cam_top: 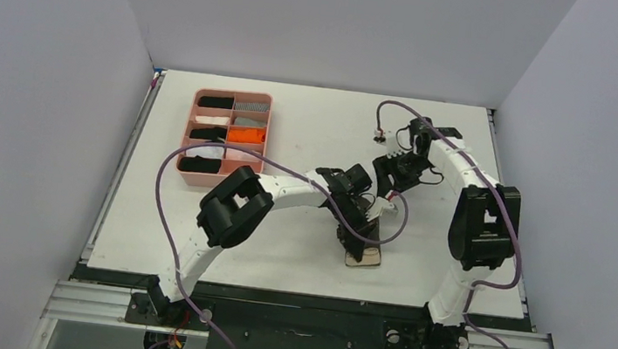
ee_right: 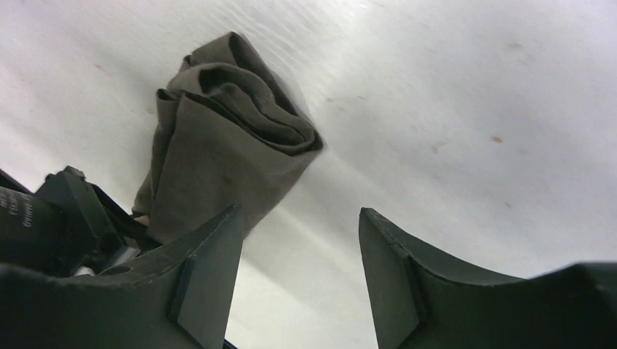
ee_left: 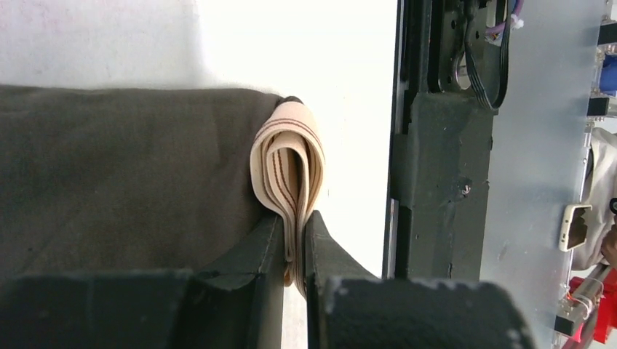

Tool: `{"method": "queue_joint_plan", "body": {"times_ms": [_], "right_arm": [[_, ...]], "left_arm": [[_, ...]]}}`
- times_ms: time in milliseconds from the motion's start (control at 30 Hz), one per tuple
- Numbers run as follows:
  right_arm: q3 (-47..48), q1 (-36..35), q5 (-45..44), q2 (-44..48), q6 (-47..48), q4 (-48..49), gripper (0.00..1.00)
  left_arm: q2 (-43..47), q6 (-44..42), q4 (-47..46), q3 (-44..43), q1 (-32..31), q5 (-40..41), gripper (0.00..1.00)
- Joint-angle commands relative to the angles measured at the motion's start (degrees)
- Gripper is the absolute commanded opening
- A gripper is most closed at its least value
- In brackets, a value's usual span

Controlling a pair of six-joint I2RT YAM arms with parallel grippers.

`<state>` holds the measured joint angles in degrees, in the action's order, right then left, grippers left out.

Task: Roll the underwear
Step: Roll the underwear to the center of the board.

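Observation:
The underwear [cam_top: 365, 255] lies folded into a narrow bundle near the table's front middle. Its dark grey-brown cloth [ee_left: 124, 174] fills the left of the left wrist view. The beige waistband [ee_left: 287, 163] is doubled into several layers at the bundle's end. My left gripper [ee_left: 295, 233] is shut on those waistband layers, and in the top view it [cam_top: 358, 233] sits over the bundle. My right gripper [ee_right: 298, 214] is open with only bare table between its fingers. The bundle's other, loosely rolled end [ee_right: 225, 138] lies just beyond its left finger. From above, the right gripper [cam_top: 385, 183] hovers behind the garment.
A pink tray [cam_top: 189, 139] at the back left holds several small rolled cloths in black, white, orange and grey stripes. The table's near edge with its black rail [ee_left: 436, 182] runs close beside the waistband. Purple cables [cam_top: 166, 176] loop off both arms.

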<state>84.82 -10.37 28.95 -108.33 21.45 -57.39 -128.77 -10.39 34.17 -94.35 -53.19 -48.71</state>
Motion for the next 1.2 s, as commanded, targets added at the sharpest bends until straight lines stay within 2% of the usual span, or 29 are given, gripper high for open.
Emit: {"method": "queue_joint_plan", "body": {"times_ms": [0,267,567,800,967,1067,1167], "right_arm": [[-1.87,6.04,1.22,8.02,0.85,-1.08,0.56],[-6.89,14.18,-2.61,14.41,-2.89,5.56,0.58],[-11.48,16.43,-3.83,17.42,-1.27,7.34,0.59],[-16.83,19.69,-0.41,21.82,2.53,7.65,0.59],[-21.3,20.87,2.72,28.82,8.79,7.14,0.59],[-24.81,19.96,4.24,33.17,13.67,4.81,0.59],[-29.0,15.64,1.98,38.68,17.65,3.95,0.59]], "left_arm": [[-5.69,3.88,3.67,-0.68,3.29,0.92,0.0],[-7.39,4.99,3.12,-1.3,4.72,0.08,0.0],[-10.78,3.68,7.5,-7.31,4.76,-0.05,0.0],[-14.95,4.71,12.45,-12.84,4.85,-3.88,0.0],[-18.01,7.71,13.83,-15.11,5.28,-6.55,0.0],[-19.68,9.56,15.14,-17.37,5.66,-7.68,0.0],[-21.48,11.92,15.66,-19.09,5.79,-8.58,0.0]]}}
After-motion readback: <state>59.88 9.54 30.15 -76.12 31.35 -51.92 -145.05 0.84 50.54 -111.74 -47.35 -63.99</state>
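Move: Pinched in the left fingers is the rolled waistband end of the underwear. From that hand the underwear's middle lies about 6 cm ahead, 2 cm right and 2 cm below; its far end is some 12 cm ahead and 2 cm right. The sock box stands roughly 33 cm left and 25 cm ahead. The underwear's middle lies about 10 cm back, 5 cm left and 7 cm below the open right hand. Keeping its pinch on the waistband roll, the left hand eases barely 2 cm forward towards the underwear's middle and sinks a touch, while the wrist tips some 30 degrees so the fingers lie flatter, pointing back to the base and right. The right hand, fingers still open, rises and swings about 10 cm right, away from the underwear, then dips, draws back about 6 cm and lifts again. ##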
